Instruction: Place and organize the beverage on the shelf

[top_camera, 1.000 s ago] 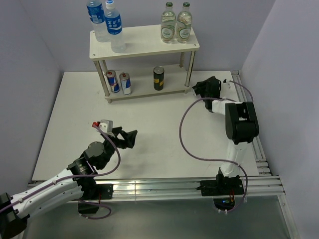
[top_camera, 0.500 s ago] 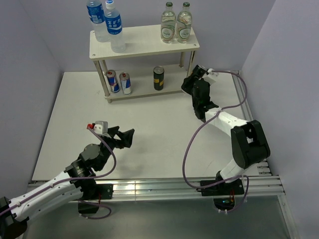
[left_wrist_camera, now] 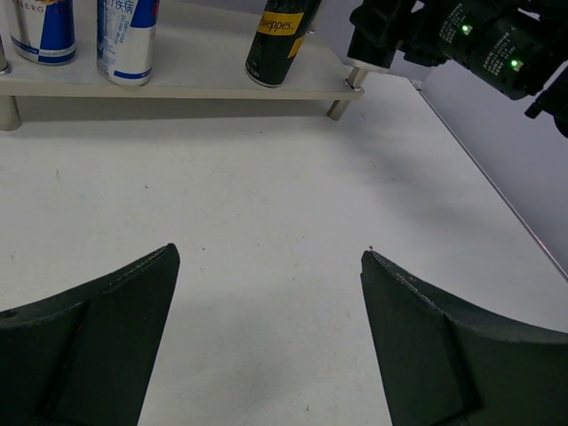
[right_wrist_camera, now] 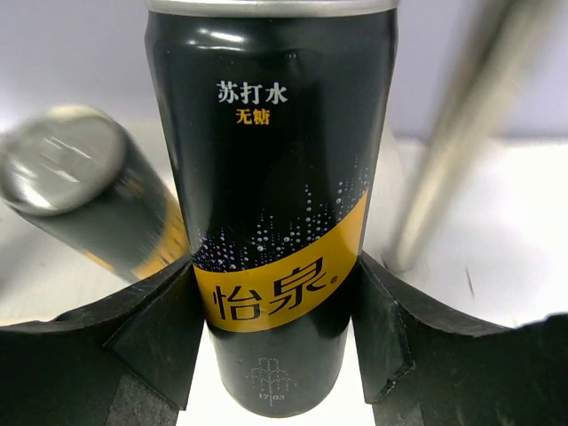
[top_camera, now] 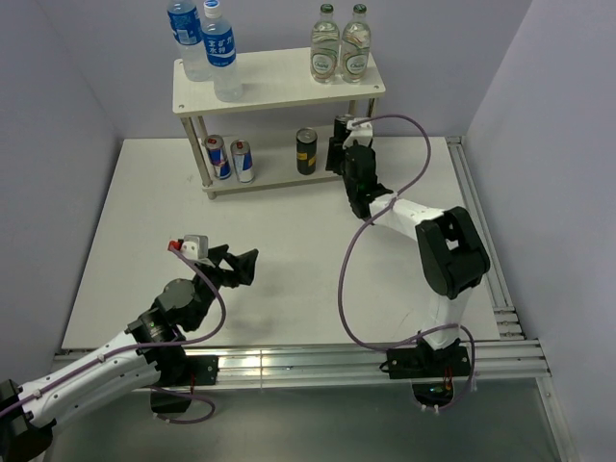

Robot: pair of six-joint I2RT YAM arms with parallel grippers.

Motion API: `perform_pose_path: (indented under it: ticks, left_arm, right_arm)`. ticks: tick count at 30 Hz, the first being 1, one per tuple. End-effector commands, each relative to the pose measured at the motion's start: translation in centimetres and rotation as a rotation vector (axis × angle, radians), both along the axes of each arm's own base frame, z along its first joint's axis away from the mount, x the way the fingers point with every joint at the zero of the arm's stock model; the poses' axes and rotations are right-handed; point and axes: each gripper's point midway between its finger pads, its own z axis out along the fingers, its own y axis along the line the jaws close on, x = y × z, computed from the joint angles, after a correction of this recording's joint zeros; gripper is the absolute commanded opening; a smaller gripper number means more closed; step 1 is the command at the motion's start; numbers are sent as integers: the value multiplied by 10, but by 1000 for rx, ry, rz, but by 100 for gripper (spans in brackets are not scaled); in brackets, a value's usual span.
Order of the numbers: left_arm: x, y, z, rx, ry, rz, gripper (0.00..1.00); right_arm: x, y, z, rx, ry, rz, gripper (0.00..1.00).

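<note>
The cream shelf stands at the back. Two blue-labelled water bottles stand on its top board at the left. Two blue-and-silver cans and one dark can with a yellow band stand on the lower board. My right gripper is at the lower tier's right end, shut on the second dark can, held upright. In the right wrist view the shelved dark can is just left of it and a shelf leg just right. My left gripper is open and empty over the table.
Two clear green-capped bottles stand on the top board's right half. Grey walls close in the table at the back and both sides. A metal rail runs along the right edge.
My right gripper has swung left with the dark can, from beside the shelf's right end to the lower tier next to the shelved dark can. My left gripper has stayed in place.
</note>
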Motion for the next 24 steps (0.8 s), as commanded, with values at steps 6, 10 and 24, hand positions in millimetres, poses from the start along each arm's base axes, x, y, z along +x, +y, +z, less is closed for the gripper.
perform_pose_path:
  ticks: [6,10,24]
  left_arm:
    - [3,-1,6,-15,-22,11,89]
    - [3,-1,6,-13,-19,11,89]
    - [5,-4,2,4,-10,8,89]
  right_arm:
    - [39,30,80,-42,-273,16,0]
    - [52,34,59,-63,-254,5,0]
    - [93,33,24,-115,-274,-55,0]
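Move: On the lower shelf, the free place for the held black can is about 8 cm ahead of the right hand, 3 cm to its left and 10 cm below. The standing black can is roughly 10 cm left of the hand, 5 cm ahead and 4 cm lower. The front right shelf post stands some 5 cm to the hand's right and 4 cm ahead. From the left hand the free place lies about 35 cm ahead, 17 cm right and 11 cm below. Carrying the black can in its kept grip, the right hand reaches in over the lower shelf, about 7 cm forward and 3.5 cm left. It rises slightly at first, then sinks roughly 7 cm beside the standing black can while rolling its left side down by about 10 degrees. The descent levels off before the end as it still eases forward. ##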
